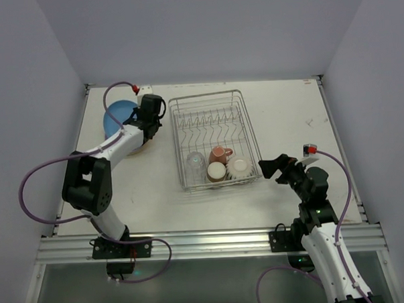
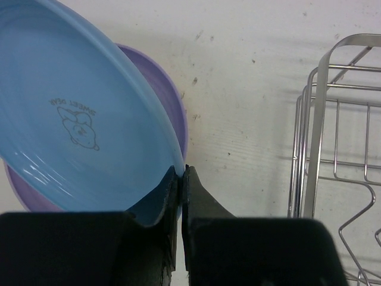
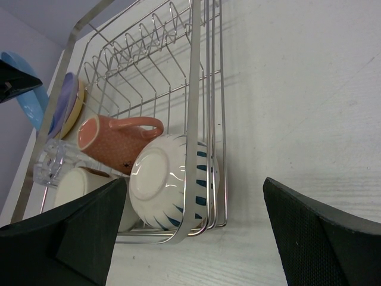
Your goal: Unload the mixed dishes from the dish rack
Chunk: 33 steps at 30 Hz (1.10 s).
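The silver wire dish rack [image 1: 215, 141] stands mid-table, its plate slots bare. At its near end sit a clear glass tumbler [image 1: 196, 162], a reddish-brown cup, a cream cup and a cream bowl [image 1: 239, 168] with blue stripes [image 3: 166, 179]. Left of the rack, my left gripper [image 2: 180, 173] is shut on the rim of the blue plate [image 2: 77, 119], holding it tilted over the purple plate [image 2: 169, 101]. The purple plate lies on a yellow-orange plate [image 3: 78, 108]. My right gripper [image 3: 195, 185] stands wide open at the rack's near right corner, touching nothing.
The rack's wire wall [image 2: 315, 137] runs close to the right of the left gripper. White walls close in the table on three sides. Bare tabletop [image 1: 294, 120] lies right of the rack.
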Each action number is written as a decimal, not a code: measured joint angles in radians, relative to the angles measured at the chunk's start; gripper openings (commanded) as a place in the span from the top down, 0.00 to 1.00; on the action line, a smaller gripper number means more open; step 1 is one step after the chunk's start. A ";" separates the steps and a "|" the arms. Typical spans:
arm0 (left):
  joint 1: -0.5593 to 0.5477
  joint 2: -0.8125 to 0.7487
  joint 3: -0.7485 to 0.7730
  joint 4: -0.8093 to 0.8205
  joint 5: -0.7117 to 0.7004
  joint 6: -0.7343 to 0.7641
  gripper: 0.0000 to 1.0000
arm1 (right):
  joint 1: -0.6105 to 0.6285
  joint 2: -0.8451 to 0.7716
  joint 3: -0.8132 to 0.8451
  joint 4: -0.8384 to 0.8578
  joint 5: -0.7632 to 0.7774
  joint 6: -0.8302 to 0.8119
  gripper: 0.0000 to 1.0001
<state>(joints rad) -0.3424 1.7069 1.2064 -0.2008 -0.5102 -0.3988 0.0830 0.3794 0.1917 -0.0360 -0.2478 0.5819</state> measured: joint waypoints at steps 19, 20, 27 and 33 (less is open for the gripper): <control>0.001 0.068 0.032 -0.064 -0.126 -0.003 0.86 | 0.000 -0.001 0.000 0.000 -0.006 0.000 0.01; 0.001 0.069 0.032 -0.066 -0.126 -0.003 0.85 | 0.000 -0.001 0.000 0.000 -0.006 0.000 0.01; 0.001 0.076 0.034 -0.070 -0.126 -0.003 0.85 | 0.000 -0.001 0.000 0.000 -0.006 0.000 0.01; 0.001 0.079 0.034 -0.072 -0.127 -0.004 0.65 | 0.000 -0.001 0.000 0.000 -0.006 0.000 0.01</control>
<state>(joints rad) -0.3412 1.7859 1.2400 -0.2726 -0.6369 -0.4026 0.0830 0.3782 0.1917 -0.0360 -0.2535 0.5819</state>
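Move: The left hand still pinches the tilted blue plate by its right rim. The purple plate it is going onto has its middle about level with this hand, 7 cm left and 5 cm below. The yellow plate lies directly under the purple one, and the dish rack's middle is some 24 cm right and 8 cm back. From the right hand, the purple plate is about 46 cm left and 15 cm ahead, 8 cm lower. The left hand lowers the blue plate onto the purple one, about 2.5 cm down and left, fingers opening partway. ##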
